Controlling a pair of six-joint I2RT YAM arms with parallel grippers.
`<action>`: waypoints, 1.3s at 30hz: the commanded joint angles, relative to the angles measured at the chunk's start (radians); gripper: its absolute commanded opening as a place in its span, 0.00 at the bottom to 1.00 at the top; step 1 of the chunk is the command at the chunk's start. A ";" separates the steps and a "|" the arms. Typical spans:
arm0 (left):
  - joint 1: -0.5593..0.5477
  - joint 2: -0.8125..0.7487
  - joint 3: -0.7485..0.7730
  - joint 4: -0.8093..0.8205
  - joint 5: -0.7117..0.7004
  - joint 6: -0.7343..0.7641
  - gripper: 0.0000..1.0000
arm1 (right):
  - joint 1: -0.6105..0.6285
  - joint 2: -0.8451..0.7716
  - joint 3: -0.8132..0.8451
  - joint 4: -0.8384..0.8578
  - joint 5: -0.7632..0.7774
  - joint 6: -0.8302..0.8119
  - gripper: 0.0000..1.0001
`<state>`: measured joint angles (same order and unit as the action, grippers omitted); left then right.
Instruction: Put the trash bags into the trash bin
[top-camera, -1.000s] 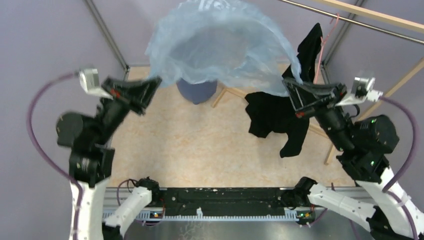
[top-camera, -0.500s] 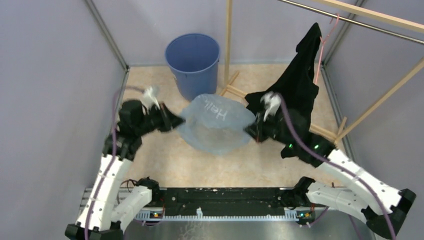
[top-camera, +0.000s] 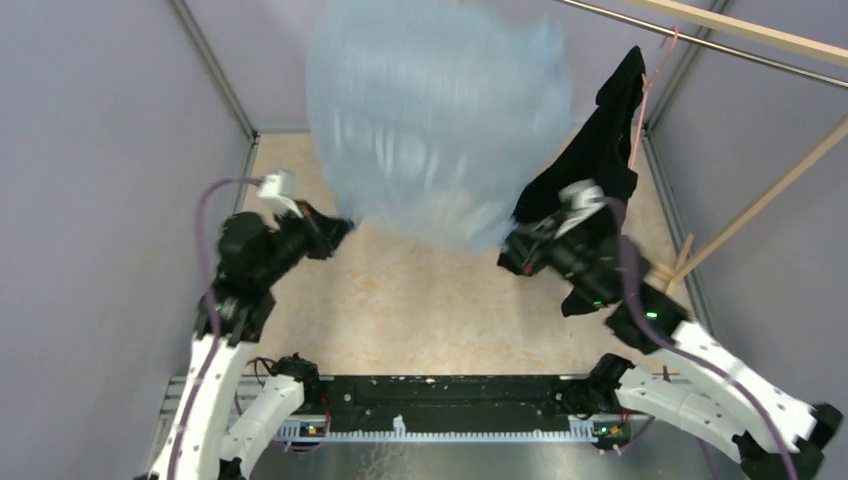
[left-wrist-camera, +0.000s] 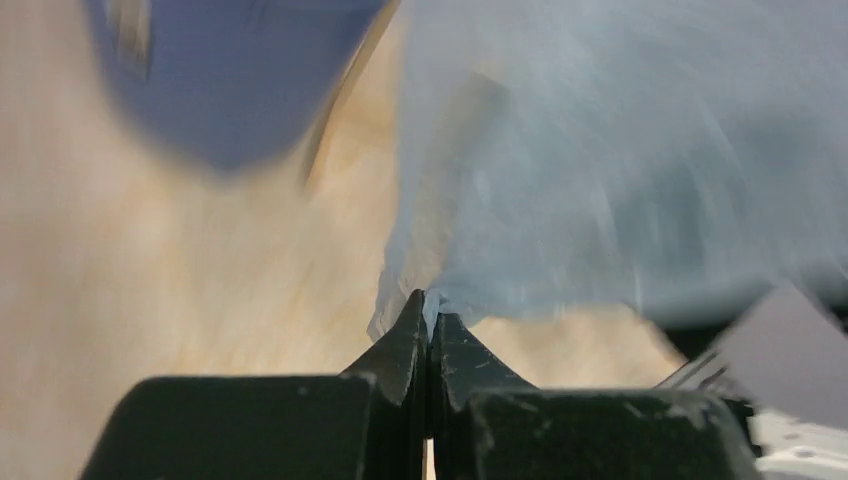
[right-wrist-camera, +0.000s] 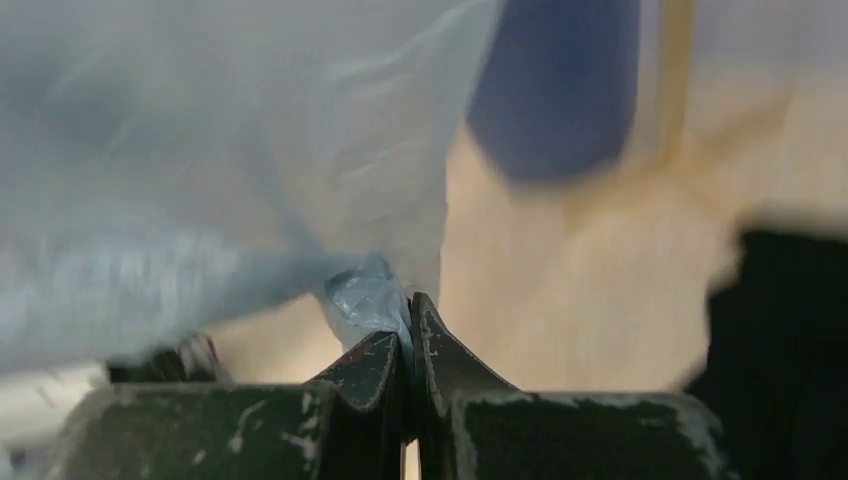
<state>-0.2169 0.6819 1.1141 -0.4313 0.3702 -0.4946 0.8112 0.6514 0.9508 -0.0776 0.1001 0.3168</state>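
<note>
The light-blue translucent trash bag (top-camera: 440, 120) is billowed up, large and blurred, between the two arms. It hides the trash bin in the top view. My left gripper (top-camera: 340, 228) is shut on the bag's left edge (left-wrist-camera: 430, 300). My right gripper (top-camera: 508, 242) is shut on its right edge (right-wrist-camera: 375, 295). The blue bin shows blurred in the left wrist view (left-wrist-camera: 230, 80) and in the right wrist view (right-wrist-camera: 555, 90), ahead of both grippers on the floor.
A black garment (top-camera: 590, 160) on a pink hanger (top-camera: 640, 110) hangs at the right, just behind my right gripper, from a wooden rack (top-camera: 760, 205). Purple walls with metal corner posts (top-camera: 215, 70) close in left, back and right.
The bag was held high and open, then brought down low in front of the bin, and has now billowed up again, covering the bin. Both grippers stayed shut on it and moved down.
</note>
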 joint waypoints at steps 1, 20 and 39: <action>0.002 0.059 -0.313 -0.335 -0.134 0.025 0.00 | 0.006 0.037 -0.393 -0.071 -0.188 0.271 0.00; 0.002 0.094 0.028 -0.017 -0.115 -0.063 0.00 | 0.005 0.079 0.056 -0.107 0.106 -0.117 0.00; 0.002 0.154 0.075 0.063 0.243 -0.130 0.00 | 0.006 0.171 0.079 -0.221 -0.147 -0.070 0.00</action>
<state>-0.2157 0.7795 1.1149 -0.5201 0.4892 -0.5667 0.8112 0.7815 0.8875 -0.3218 0.0002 0.3382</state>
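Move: The trash bag billows up between the two hands, each pinching one edge: its middle is roughly 13 cm to the right of the left hand and 13 cm to the left of the right hand, some 10 cm ahead of and above both. The bin stands about 26 cm ahead of the left hand, 6 cm to its right and 27 cm lower. The black garment hangs about 18 cm ahead of the right hand, 12 cm to its right and 25 cm lower. The trash bag is flapped up and down between both hands, which keep its edges pinched: fast down about 25 to 30 cm, up some 35 cm, down as far again, then part-way up. Each drop tips the fingers down some 40 degrees and each rise levels them; the right wrist also rolls. Forward and sideways, both stay nearly in place. ##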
